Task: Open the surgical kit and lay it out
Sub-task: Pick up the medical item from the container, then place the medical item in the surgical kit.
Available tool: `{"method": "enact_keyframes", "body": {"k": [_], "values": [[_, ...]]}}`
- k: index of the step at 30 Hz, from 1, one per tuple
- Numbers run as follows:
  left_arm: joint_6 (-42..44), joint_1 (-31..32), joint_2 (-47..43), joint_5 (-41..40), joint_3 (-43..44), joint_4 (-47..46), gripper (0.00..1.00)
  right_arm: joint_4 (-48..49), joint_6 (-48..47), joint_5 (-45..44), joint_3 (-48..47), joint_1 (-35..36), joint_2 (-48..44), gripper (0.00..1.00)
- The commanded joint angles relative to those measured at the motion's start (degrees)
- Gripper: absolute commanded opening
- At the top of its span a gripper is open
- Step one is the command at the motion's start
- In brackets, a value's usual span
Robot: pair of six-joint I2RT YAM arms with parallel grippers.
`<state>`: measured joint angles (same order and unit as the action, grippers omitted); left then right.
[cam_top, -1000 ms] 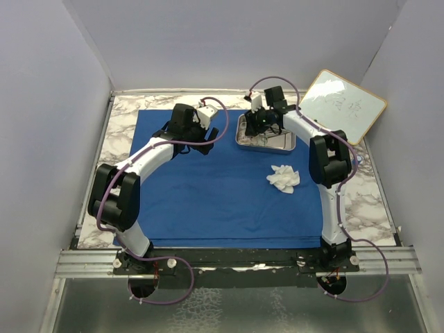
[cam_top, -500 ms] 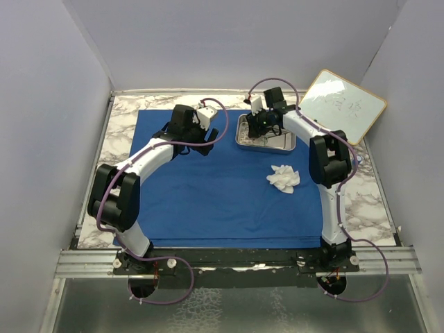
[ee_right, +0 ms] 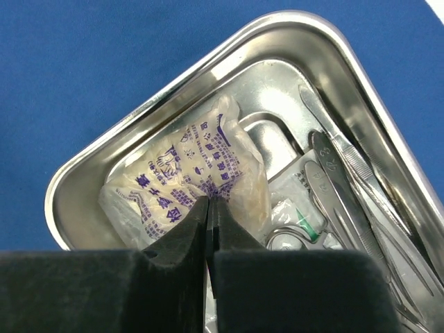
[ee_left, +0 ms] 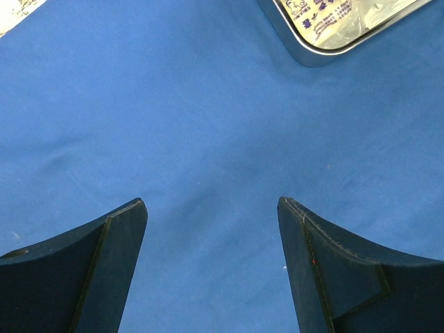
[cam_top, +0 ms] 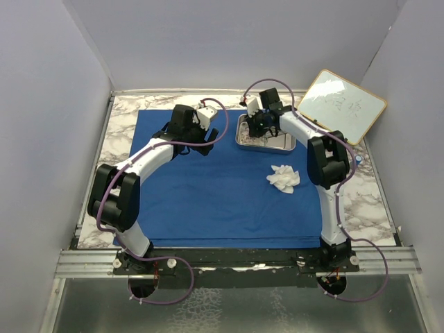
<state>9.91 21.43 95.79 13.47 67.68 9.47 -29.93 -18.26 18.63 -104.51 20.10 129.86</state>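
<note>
The royal-blue cloth lies spread flat over the table. On its far right stands the steel tray, and white gauze lies on the cloth nearer than it. My right gripper reaches down into the tray and is shut on a clear packet with purple print. Beside the packet lie steel forceps, scissor handles and a small packet with a green part. My left gripper hovers open over bare cloth, left of the tray's corner.
A wood-framed whiteboard leans at the back right corner. The marble tabletop shows around the cloth. Grey walls close in on the left, back and right sides.
My right gripper has closed its jaws onto the printed packet in the tray and shifted slightly left. The left arm has not moved.
</note>
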Motion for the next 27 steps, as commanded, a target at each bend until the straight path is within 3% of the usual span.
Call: {"method": "enact_keyframes", "body": {"k": [1, 15, 27], "values": [[0.80, -0.16, -2.56, -0.03, -0.60, -1.27, 0.79, 0.00, 0.36, -1.93, -2.34, 0.20, -4.21, 0.01], [0.80, -0.12, -3.19, -1.55, -0.80, -1.71, 0.79, 0.22, -0.90, -4.57, 1.79, -0.05, -15.92, 0.01], [0.56, -0.42, -3.47, -5.27, -0.98, -2.23, 0.80, 0.71, -6.88, 1.24, 29.65, -0.15, -39.75, 0.01]]}}
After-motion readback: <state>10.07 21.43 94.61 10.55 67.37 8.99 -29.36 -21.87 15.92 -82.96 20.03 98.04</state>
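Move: The printed packet is already pinched in the right fingers, low over the left part of the tray. The tray's middle lies level with that hand, about 5 cm to its right; the metal instruments are some 3 cm ahead and 8 cm right. The white gauze on the blue drape lies roughly 17 cm back and 10 cm right, slightly lower. From the left hand the gauze is some 26 cm right, 8 cm back and 11 cm below. The printed packet is lifted out of the tray in the shut right fingers, almost straight up by about 13 cm, the fingers tipping up some 15 degrees. Near the top the right hand swings back about 8 cm and a little right, still speeding up, carrying it towards the tray's near side and the gauze, its pinch kept. ##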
